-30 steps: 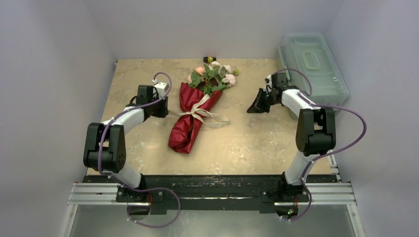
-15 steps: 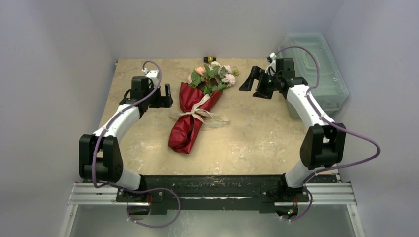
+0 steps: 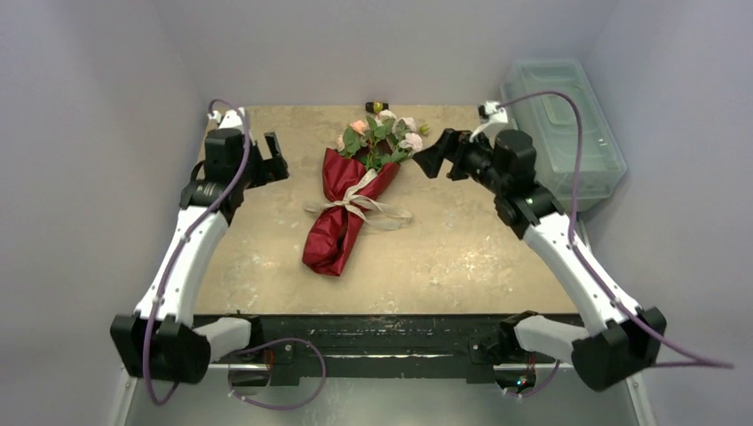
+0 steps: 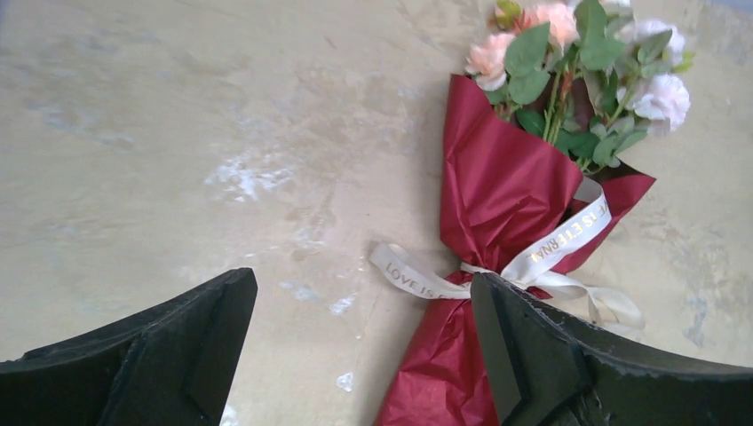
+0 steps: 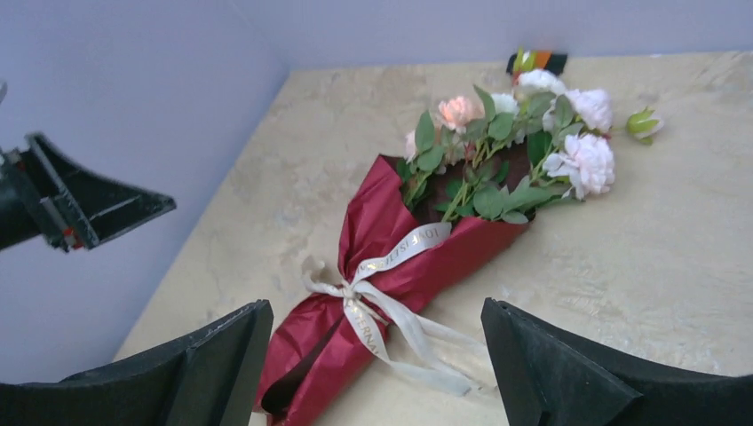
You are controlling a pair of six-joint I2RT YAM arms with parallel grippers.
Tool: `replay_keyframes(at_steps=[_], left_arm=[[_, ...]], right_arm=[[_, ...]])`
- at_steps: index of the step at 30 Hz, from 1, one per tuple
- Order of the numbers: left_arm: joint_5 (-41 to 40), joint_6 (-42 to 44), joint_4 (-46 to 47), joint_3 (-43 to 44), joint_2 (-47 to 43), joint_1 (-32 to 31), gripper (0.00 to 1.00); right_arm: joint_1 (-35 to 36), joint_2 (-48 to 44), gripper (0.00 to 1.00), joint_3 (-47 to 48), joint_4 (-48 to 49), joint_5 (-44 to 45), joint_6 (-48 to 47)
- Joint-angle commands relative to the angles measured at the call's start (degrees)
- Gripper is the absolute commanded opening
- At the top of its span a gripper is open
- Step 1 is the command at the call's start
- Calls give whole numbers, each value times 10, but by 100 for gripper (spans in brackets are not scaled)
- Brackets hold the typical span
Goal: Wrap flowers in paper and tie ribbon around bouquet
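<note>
The bouquet [image 3: 346, 209] lies slantwise in the middle of the table. Its red paper [image 3: 330, 238] cone is tied at the waist with a cream ribbon [image 3: 360, 204] in a bow. Pink, peach and white flowers [image 3: 384, 135] with green leaves stick out at the far end. My left gripper [image 3: 266, 160] hovers open to the left of the bouquet and touches nothing. My right gripper [image 3: 433, 153] hovers open just right of the blooms, also empty. The left wrist view shows the paper [image 4: 506, 191] and ribbon [image 4: 555, 248] past the open left gripper [image 4: 360, 288]. The right gripper [image 5: 375, 311] frames the bow [image 5: 404, 324].
A clear lidded plastic box [image 3: 559, 120] stands at the back right corner. A small dark object with green and orange parts [image 3: 376, 107] sits at the back edge. A loose green bud [image 5: 644, 124] lies beside the blooms. Grey walls close in on three sides.
Both grippers have opened wide. The left arm has stretched up and out to the back left. The right arm has risen and swung toward the blooms. The bouquet has not moved.
</note>
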Motion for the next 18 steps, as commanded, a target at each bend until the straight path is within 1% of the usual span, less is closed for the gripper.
replay_keyframes(at_steps=[1,3,5,8,11,14,18], left_arm=[[-128,-10,-27,-80,-91,-1,100],[-135,-13,-72,-93,-95,-1,100],[-127,-25,-88,-118,-122,-1,100],[-116,-53,-74,-161,-200,-1,100],[-88,-52,-45,-188,-254,-1,100],[-91,-49,-47,-184,-267,-1,100],[-79,-43,-58,-170,-258,-1,100]], right_arm=[[-5,-94,99,-104,138,84,43],[-5,-116,99,-127,126,91,50],[-5,-138,99,-147,114,99,57],[-5,-171,99,-177,113,103,62],[-5,-191,99,-193,86,103,61],[-5,-206,99,-205,74,101,62],[-5,-219,99,-225,76,88,68]])
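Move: The bow's knot on the tied bouquet lies roughly 6 cm ahead of the left hand, 16 cm to its right and 19 cm below. The flower heads are some 27 cm ahead and 27 cm right of that hand; the paper's closed foot is 11 cm back and 10 cm right, both about 19 cm lower. From the right hand, the knot is some 6 cm ahead, 21 cm left and 27 cm down. With the ribbon already released and both grippers empty, draw the arms off the tied bouquet. Bring the left gripper back about 11 cm and a little left, dipping and partly recovering on the way, turning some 10 degrees counter-clockwise. Ease the right gripper back and right about 7 cm, a touch lower by the end, turning slightly clockwise. Keep both wide open. ##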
